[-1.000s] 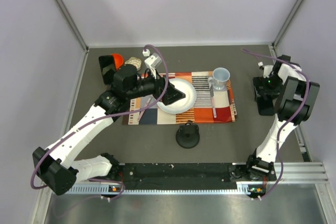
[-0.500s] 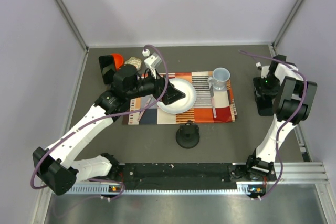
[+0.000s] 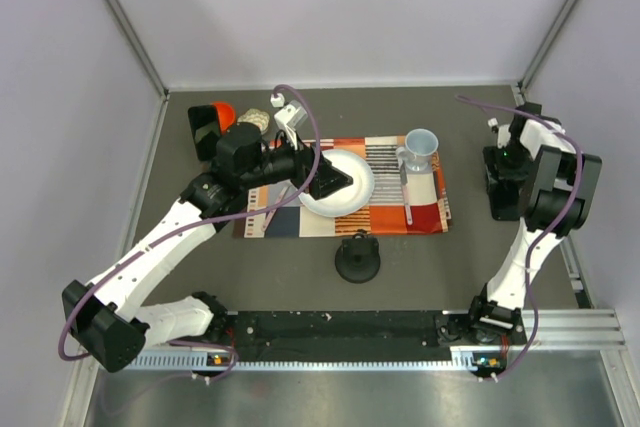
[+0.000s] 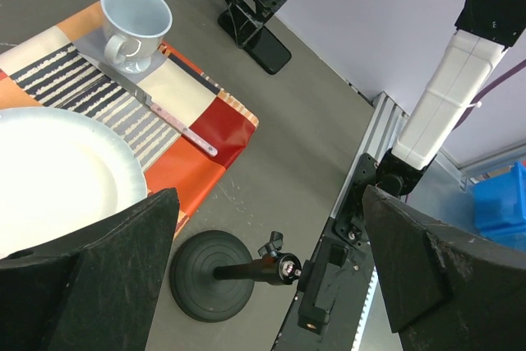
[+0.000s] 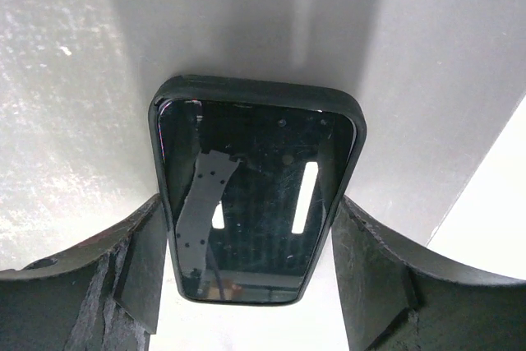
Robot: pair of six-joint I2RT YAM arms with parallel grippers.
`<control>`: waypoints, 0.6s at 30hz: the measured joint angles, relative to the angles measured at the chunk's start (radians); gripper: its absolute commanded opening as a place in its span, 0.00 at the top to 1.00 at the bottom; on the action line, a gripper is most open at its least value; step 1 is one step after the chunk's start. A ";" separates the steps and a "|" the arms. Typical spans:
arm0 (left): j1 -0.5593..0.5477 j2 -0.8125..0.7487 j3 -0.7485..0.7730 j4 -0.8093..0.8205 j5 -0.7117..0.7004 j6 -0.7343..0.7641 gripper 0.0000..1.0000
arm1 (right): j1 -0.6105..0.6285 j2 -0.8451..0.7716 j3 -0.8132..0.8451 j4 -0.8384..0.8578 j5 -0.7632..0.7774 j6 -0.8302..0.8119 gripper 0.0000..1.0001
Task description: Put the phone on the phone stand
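Observation:
The phone (image 5: 251,203), black with a glossy screen, lies flat on the table at the far right (image 3: 503,202); the left wrist view also shows the phone (image 4: 271,51). My right gripper (image 5: 248,203) points down over its near end (image 3: 503,175), one finger against each long edge, shut on the phone. The phone stand (image 3: 289,119), a black tilted plate, stands at the back left, partly hidden behind my left arm. My left gripper (image 3: 335,182) hovers over the white plate, jaws wide open (image 4: 269,195) with nothing between them.
A striped placemat (image 3: 425,215) carries a white plate (image 3: 352,162), a pale blue cup (image 3: 420,147) and a knife (image 3: 405,192). A black round-based post (image 3: 357,259) stands in front of the mat. A red and black object (image 3: 210,125) sits at the back left.
The right gripper's fingers have closed in on the phone's long edges, and the right wrist has shifted slightly. The left arm has not moved.

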 measured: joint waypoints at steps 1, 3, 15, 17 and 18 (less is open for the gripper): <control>0.000 0.000 0.000 0.000 0.000 0.000 0.02 | 0.000 -0.002 0.000 0.000 0.006 0.009 1.00; 0.000 0.000 0.000 0.000 0.000 0.000 0.02 | 0.000 -0.015 -0.006 0.020 0.034 0.043 1.00; 0.003 0.028 0.000 0.016 0.000 0.000 0.02 | 0.024 -0.518 -0.307 0.360 -0.035 0.255 1.00; 0.003 0.029 0.000 0.018 0.002 0.001 0.02 | 0.040 -0.632 -0.383 0.428 -0.087 0.300 1.00; 0.003 0.031 0.000 0.022 0.005 0.001 0.02 | 0.050 -0.691 -0.422 0.458 -0.116 0.325 1.00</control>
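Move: The right hand already has the phone pinched by its long edges, down at the table. The phone stand it is bound for is about 43 cm to its left, 24 cm back towards the base, its middle some 5 cm higher. Nearer, the mug stands about 24 cm left and 8 cm farther out, and the knife lies 28 cm left and 4 cm back. From the idle left hand the stand lies about 12 cm back, 7 cm right and 25 cm below. Gathering speed, the right hand lifts the phone clear of the table, rising about 15 cm, and in the second half also swings some 5 cm to the left, towards the phone stand. On the way up the wrist tips the downward-pointing fingers forward by about 45 degrees and turns slightly clockwise, while the pads keep their grip on the phone's long edges. ##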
